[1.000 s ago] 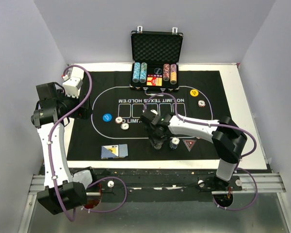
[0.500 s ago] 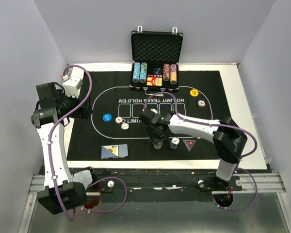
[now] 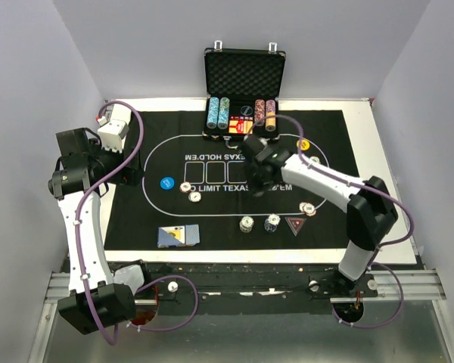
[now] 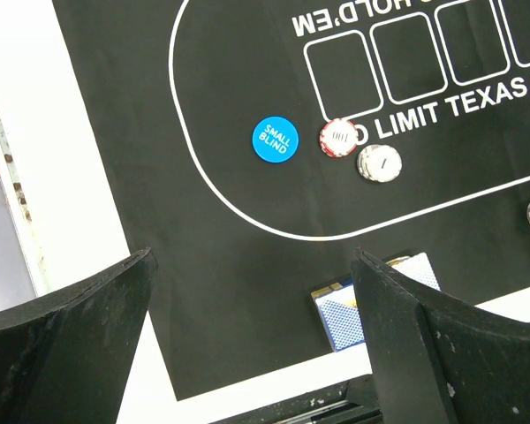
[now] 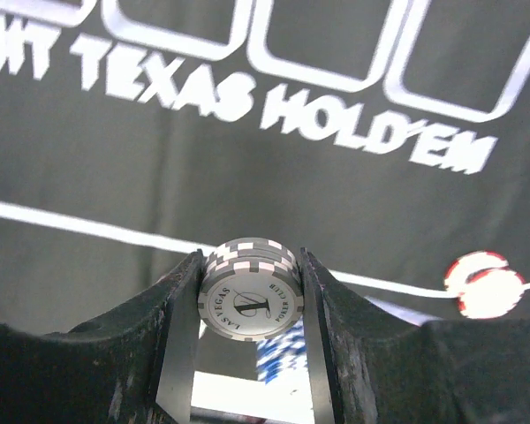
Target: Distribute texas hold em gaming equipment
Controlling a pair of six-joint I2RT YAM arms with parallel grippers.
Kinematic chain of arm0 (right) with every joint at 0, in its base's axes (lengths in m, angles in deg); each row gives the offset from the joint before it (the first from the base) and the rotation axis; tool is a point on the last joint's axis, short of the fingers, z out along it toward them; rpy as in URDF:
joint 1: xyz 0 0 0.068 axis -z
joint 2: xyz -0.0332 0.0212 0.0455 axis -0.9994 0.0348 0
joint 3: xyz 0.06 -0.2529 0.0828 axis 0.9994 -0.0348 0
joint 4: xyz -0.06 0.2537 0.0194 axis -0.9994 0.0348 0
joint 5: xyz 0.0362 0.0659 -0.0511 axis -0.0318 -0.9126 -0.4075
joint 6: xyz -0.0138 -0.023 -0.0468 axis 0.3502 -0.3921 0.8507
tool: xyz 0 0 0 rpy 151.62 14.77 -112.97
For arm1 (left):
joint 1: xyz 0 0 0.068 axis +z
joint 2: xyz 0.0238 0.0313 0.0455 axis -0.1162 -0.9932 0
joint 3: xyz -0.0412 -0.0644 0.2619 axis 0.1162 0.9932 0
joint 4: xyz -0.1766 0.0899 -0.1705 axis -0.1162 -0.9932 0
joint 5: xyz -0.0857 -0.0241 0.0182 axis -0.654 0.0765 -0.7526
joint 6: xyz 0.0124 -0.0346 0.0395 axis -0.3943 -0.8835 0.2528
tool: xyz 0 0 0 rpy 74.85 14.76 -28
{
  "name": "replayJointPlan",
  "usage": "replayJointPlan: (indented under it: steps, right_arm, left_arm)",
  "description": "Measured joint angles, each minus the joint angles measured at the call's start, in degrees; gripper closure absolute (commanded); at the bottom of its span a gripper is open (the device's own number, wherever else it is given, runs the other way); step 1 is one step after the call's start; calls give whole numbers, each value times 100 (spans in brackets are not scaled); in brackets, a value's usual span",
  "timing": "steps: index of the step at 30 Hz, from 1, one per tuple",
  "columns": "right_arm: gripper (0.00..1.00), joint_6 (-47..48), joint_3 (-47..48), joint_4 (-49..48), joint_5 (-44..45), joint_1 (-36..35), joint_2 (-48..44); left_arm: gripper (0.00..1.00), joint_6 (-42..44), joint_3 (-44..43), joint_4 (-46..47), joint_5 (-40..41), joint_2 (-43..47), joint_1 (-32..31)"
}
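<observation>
My right gripper (image 3: 259,180) hangs over the middle of the black mat (image 3: 136,219), shut on a small stack of grey-and-white poker chips (image 5: 247,296) held flat between its fingers (image 5: 181,300). On the mat lie a white chip stack (image 3: 245,224), a blue chip (image 3: 272,223), a red triangular marker (image 3: 295,224), red chips (image 3: 309,209), a blue button (image 3: 166,182), a yellow button (image 3: 303,144) and blue-backed cards (image 3: 178,237). My left gripper (image 4: 252,265) stands open and empty above the mat's left side, with the cards (image 4: 336,309) just beside its right finger.
The open black case (image 3: 244,83) with chip rows stands at the far edge of the mat. A red chip (image 4: 338,137) and a white chip (image 4: 379,162) lie next to the blue button (image 4: 275,140). Another chip (image 3: 315,160) sits near the yellow button.
My right gripper has closed on grey-and-white chips at the near part of the mat, then risen and swung away toward the mat's centre. A white stack stays behind. The left arm is still.
</observation>
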State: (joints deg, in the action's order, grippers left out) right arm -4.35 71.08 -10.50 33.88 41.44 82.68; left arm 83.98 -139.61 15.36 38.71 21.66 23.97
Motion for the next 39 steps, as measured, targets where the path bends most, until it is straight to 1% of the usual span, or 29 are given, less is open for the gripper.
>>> replayJointPlan:
  steps: [6, 8, 11, 14, 18, 24, 26, 27, 28, 29, 31, 35, 39]
  right_arm:
    - [58, 136, 455, -173, 35, 1486, 310]
    - [59, 138, 715, -269, 33, 1954, 619]
    - [60, 131, 1102, -361, 131, 2468, 1196]
    - [60, 116, 1576, -332, 238, 2767, 1786]
    - [60, 94, 2127, -321, 365, 2946, 2367]
    - [59, 61, 2398, -295, 557, 3084, 2594]
    - [56, 48, 2398, -295, 584, 3112, 2603]
    - [53, 44, 2398, -299, 588, 3128, 2610]
    - [47, 39, 2398, -299, 592, 3143, 2614]
    - [38, 26, 2398, -299, 592, 3156, 2621]
    - [26, -7, 2398, -299, 592, 3167, 2649]
    - [21, -26, 2367, -308, 590, 3169, 2680]
    - [18, -50, 2197, -341, 584, 3167, 2660]
  left_arm:
    - [1, 13, 0, -2, 2, 0, 0]
    - [1, 13, 0, -2, 2, 0, 0]
    - [1, 15, 0, -7, 2, 0, 0]
    - [1, 17, -2, -11, 11, 0, 0]
    - [1, 17, -4, -42, 22, 0, 0]
    - [1, 63, -4, -63, 37, 4, 0]
    - [1, 81, -4, -81, 59, 9, 0]
    - [1, 85, -4, -83, 61, 13, 0]
    - [1, 101, -4, -83, 68, 15, 0]
    - [1, 103, -4, -83, 68, 17, 0]
    - [1, 105, -4, -83, 70, 22, 0]
    - [1, 114, -4, -87, 72, 50, 0]
    - [1, 122, -4, -96, 72, 96, 0]
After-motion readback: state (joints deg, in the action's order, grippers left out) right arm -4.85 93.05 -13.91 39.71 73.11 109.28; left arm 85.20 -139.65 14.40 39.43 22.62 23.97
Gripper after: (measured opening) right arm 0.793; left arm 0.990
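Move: The right hand already holds a short stack of white chips; the bare mat spot it is taken to lies about 21 cm ahead, 17 cm to the right and 6 cm lower. The yellow BIG BLIND button is some 5 cm beyond that spot and 4 cm farther right; a red-edged chip is 8 cm right of the spot and 2 cm nearer. The open case's middle is roughly 36 cm ahead of the hand and 3 cm left. From the left hand the spot is about 20 cm ahead, 55 cm right, 22 cm below. Keeping its grip on the white chip stack, the right hand sweeps quickly forward and to the right across the card boxes, about 20 cm out and 17 cm over, towards the bare mat just short of the BIG BLIND button, turning some 35 degrees clockwise and sinking as it nears. There it slows almost to a halt and opens the fingers to let go of the stack, sinking slightly further and easing back a touch, with a fingertip left on either side. ##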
